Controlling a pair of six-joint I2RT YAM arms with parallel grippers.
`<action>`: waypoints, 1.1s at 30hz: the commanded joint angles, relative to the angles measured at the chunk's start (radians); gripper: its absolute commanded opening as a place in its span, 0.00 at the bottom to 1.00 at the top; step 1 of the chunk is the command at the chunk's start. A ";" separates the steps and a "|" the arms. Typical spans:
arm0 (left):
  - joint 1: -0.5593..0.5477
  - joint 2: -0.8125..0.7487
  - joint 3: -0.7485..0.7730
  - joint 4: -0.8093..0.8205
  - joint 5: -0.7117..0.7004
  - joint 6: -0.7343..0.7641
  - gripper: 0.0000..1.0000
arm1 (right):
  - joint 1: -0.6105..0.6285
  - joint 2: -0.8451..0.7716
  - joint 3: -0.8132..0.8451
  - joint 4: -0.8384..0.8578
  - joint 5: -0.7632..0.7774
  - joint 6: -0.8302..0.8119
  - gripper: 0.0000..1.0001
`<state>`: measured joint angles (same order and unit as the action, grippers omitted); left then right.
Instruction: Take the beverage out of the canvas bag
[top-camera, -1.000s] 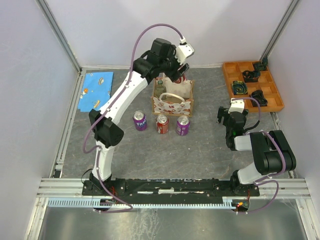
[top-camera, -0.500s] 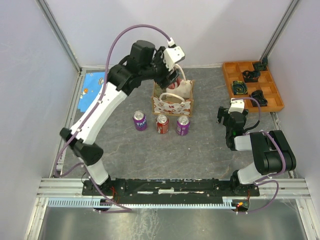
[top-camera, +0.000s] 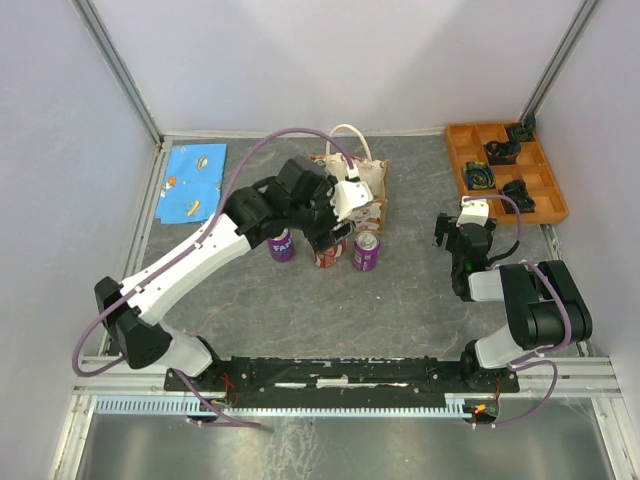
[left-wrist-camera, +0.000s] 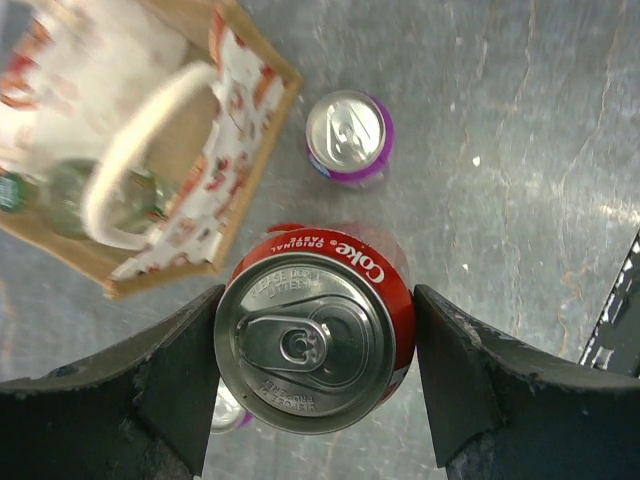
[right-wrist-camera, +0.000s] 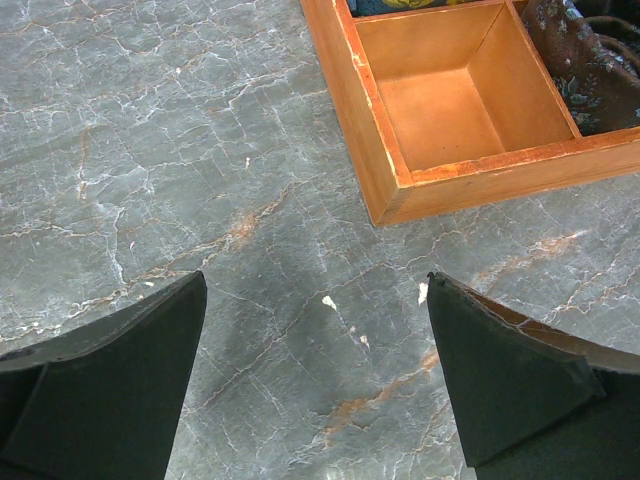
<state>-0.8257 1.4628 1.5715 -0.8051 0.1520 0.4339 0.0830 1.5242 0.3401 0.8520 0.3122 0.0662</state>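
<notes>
A red Coke can (left-wrist-camera: 300, 350), the beverage, stands upright between the fingers of my left gripper (left-wrist-camera: 318, 325), which is shut on its sides. The can is outside the canvas bag (left-wrist-camera: 240, 120) and held over the table just in front of it. In the top view the left gripper (top-camera: 335, 228) hangs at the bag's (top-camera: 372, 178) near side, its wrist hiding the held can. A green bottle (left-wrist-camera: 60, 190) still lies inside the bag. My right gripper (right-wrist-camera: 316, 280) is open over bare table.
Purple cans (top-camera: 281, 243) (top-camera: 366, 250) and a red can (top-camera: 325, 258) stand in a row before the bag. One purple can (left-wrist-camera: 348, 135) is close beside the held can. An orange compartment tray (top-camera: 455, 150) sits at the back right, and a blue sheet (top-camera: 193, 180) at the back left.
The left arm has moved from above the bag with the red can and swung toward the near side, over the row of cans. The right arm has not moved.
</notes>
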 joint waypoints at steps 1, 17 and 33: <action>-0.007 -0.059 -0.123 0.226 -0.006 -0.085 0.03 | -0.003 -0.013 0.017 0.032 0.007 0.007 0.99; -0.100 0.139 -0.265 0.393 0.009 -0.100 0.03 | -0.004 -0.013 0.016 0.031 0.007 0.007 0.99; -0.112 0.180 -0.347 0.423 0.013 -0.116 0.03 | -0.003 -0.013 0.017 0.032 0.007 0.007 0.99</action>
<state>-0.9379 1.6653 1.2453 -0.4877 0.1398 0.3523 0.0830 1.5242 0.3401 0.8520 0.3122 0.0662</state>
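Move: The left hand already holds a Coke can and takes it to the bare table spot about 2 cm back, 5 cm right and some 27 cm below. The standing Coke can is about 3 cm ahead, level sideways; the right purple can some 4 cm ahead and 8 cm right, the left one 5 cm ahead and 10 cm left, all about 21 cm lower. The bag lies roughly 18 cm ahead, 5 cm right, 19 cm lower. From the right hand, that spot is some 14 cm back, 25 cm left and 5 cm below. Lowering the held Coke can about 16 cm, the left hand first drops almost straight down, then slants right and slightly back towards the free spot just on the near side of the standing Coke and right purple cans, easing off low over the table. The fingers keep their grip and tip some 10–15 degrees more steeply downwards. ##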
